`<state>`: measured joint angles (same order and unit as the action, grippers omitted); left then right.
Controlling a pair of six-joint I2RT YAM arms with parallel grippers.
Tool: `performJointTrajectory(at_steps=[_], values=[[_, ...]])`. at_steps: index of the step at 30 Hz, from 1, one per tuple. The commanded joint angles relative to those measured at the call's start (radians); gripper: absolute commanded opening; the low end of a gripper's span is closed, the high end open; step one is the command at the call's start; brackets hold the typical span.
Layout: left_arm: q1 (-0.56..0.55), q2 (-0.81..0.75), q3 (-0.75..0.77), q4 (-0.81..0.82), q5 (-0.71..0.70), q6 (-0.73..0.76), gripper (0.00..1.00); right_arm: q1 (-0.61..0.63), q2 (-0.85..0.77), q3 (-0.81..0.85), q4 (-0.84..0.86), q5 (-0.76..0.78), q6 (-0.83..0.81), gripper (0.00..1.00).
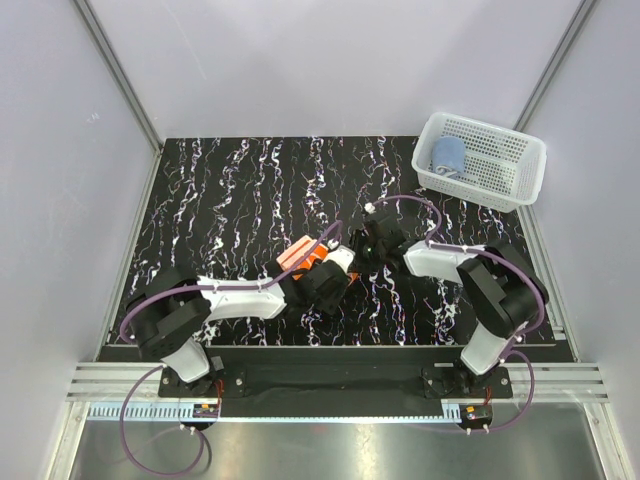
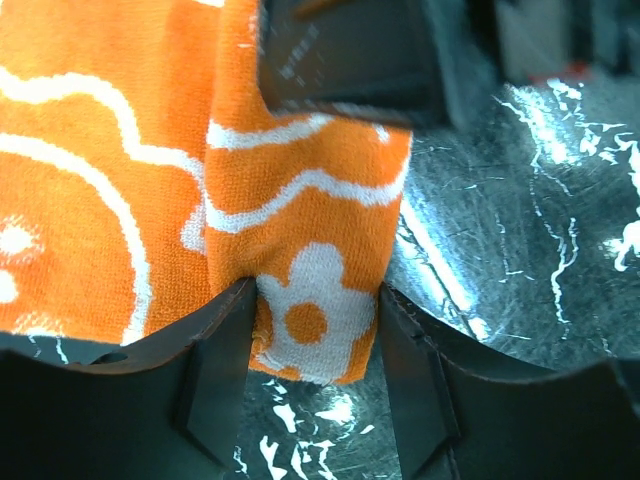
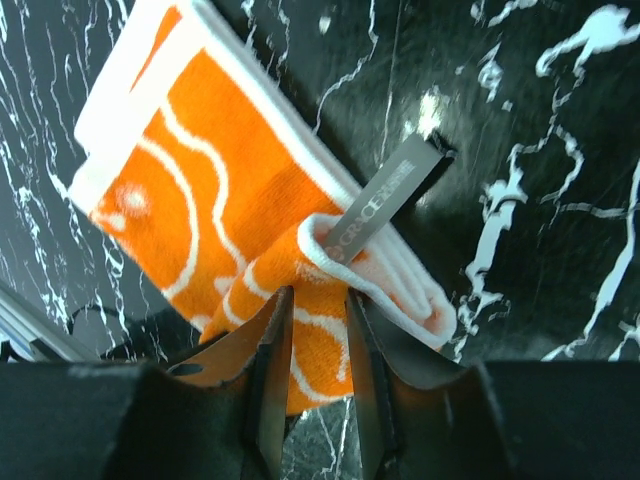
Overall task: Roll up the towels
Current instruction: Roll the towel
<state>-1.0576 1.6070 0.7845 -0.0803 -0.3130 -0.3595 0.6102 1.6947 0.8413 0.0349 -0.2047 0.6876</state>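
Observation:
The orange towel (image 1: 300,256) with white swirls lies partly folded in the middle of the black marbled table. My left gripper (image 1: 335,278) has a folded end of the orange towel (image 2: 310,230) between both fingers, and the left gripper (image 2: 315,340) is about half open around it. My right gripper (image 1: 358,258) comes in from the right. The right gripper (image 3: 318,340) is shut on a curled fold of the orange towel (image 3: 200,180), just beside its grey label (image 3: 385,200). The light blue towel (image 1: 447,155) sits rolled up in the basket.
A white mesh basket (image 1: 520,165) stands at the back right corner of the table. Grey walls close in the table on three sides. The other arm's dark finger (image 2: 350,60) presses on the towel at the top of the left wrist view.

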Motion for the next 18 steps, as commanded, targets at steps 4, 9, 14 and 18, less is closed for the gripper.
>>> performJointTrajectory(at_steps=[4,9,14,18], values=[[-0.007,0.016,-0.040,-0.078,0.106,-0.085,0.57,-0.039,0.069,0.084,-0.030,-0.005,-0.057,0.35],[-0.019,0.024,-0.044,-0.084,0.109,-0.098,0.56,-0.043,0.112,0.139,-0.078,-0.018,-0.074,0.35],[-0.024,0.045,-0.030,-0.095,0.103,-0.098,0.43,-0.044,0.128,0.176,-0.104,-0.016,-0.088,0.35],[-0.024,0.050,-0.025,-0.095,0.103,-0.099,0.26,-0.047,0.123,0.194,-0.125,-0.013,-0.097,0.35]])
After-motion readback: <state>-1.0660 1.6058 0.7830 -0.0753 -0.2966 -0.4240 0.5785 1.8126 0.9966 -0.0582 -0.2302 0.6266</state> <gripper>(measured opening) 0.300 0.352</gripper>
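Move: Between the left fingers, at the hand point and about 1 cm below it, lies the near end of the orange towel's roll. The roll runs outward to the right hand, whose narrowly open fingertips straddle it near its far end, some 1 cm ahead, 1 cm right and 1 cm lower. The grey tag is about 2 cm ahead and 1 cm right of the right hand. The unrolled part is centred about 6 cm left and 1 cm ahead of that hand. Closing on the near end of the roll, the left fingers go from straddling it loosely to pinching it, at about half their starting gap, while that hand eases under 1 cm back and to the right. The right hand glides about 2.5 cm forward along the roll towards its far end, staying low with its finger gap unchanged and the towel still between its tips. ##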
